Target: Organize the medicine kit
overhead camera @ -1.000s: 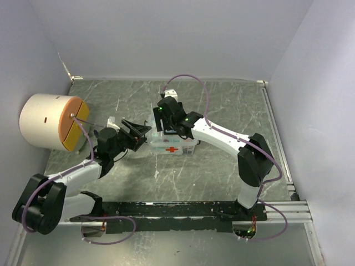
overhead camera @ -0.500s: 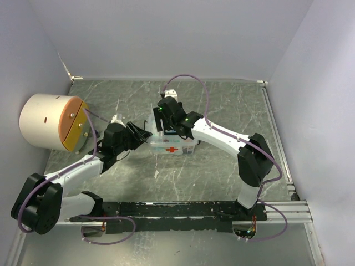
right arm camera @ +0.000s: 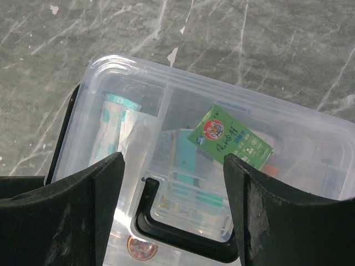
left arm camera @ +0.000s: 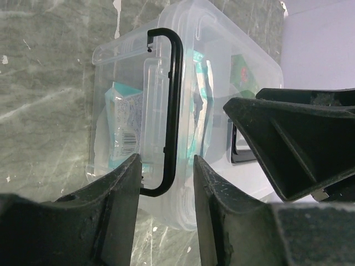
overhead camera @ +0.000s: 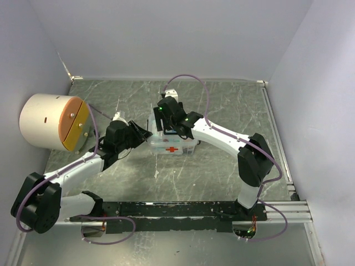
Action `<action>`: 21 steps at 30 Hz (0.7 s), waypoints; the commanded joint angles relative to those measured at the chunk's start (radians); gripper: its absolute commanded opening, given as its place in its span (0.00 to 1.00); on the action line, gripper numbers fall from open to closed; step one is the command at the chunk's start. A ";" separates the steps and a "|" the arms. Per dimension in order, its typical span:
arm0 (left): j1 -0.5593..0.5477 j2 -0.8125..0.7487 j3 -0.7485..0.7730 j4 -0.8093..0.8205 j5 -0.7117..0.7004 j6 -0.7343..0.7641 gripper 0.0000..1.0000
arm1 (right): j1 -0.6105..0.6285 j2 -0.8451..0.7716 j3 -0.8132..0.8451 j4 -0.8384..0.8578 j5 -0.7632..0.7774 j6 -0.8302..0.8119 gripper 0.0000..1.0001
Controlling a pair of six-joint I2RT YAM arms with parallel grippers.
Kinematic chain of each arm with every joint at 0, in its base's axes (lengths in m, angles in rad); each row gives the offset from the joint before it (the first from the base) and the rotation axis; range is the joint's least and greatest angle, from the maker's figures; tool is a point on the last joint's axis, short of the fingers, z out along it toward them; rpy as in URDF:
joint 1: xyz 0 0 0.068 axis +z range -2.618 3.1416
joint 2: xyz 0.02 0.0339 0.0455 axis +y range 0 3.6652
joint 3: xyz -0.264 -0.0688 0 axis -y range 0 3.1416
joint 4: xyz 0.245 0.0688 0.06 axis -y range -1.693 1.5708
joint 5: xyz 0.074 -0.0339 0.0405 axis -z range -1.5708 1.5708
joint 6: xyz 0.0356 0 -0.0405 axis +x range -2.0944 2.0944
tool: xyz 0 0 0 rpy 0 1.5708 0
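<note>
The medicine kit is a clear lidded case with a red cross, lying mid-table. Through its lid I see a green packet and teal-and-white packets. My left gripper is at the case's left end. Its jaws stand narrowly apart around the lower corner of the black handle, with a gap on both sides of it. My right gripper hovers open over the lid, straddling the black handle without touching it.
A big white-and-orange cylinder lies at the left wall, close behind my left arm. Grey walls enclose the table on three sides. A black rail runs along the near edge.
My left gripper is still at the case's left end and its jaws have narrowed around the handle. The right arm and the case have not moved.
</note>
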 commanded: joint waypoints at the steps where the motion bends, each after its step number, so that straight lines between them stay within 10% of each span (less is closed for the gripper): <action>1: -0.024 0.028 0.030 -0.127 -0.040 0.081 0.51 | 0.002 0.014 -0.048 -0.107 -0.019 0.041 0.72; 11: -0.024 -0.026 0.174 -0.326 -0.138 0.213 0.88 | -0.036 -0.149 -0.068 0.041 -0.007 0.085 0.72; 21: -0.023 -0.054 0.258 -0.399 -0.153 0.308 0.94 | -0.289 -0.403 -0.359 0.195 -0.154 0.183 0.77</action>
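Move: At the box's left end, the left fingers straddle the black left clasp, its middle about 2 cm ahead and 1 cm right of that hand; the lid handle lies some 8 cm to that hand's right, level with it. From the right hand, over the lid, the right clasp is roughly 12 cm right, 3 cm back and a little lower; the handle is 3 cm back and 2 cm right, the green pack 2 cm ahead and 3 cm right. Letting go of the left clasp, the left fingers spread from half to nearly full opening; the hand dips slightly, then backs off up and left about 4 cm, rolling some 15 degrees with its left side rising. The right hand, resting on the lid, lifts off and then sweeps right towards the box's right end, also rolling its left side up, its fingers staying open. ##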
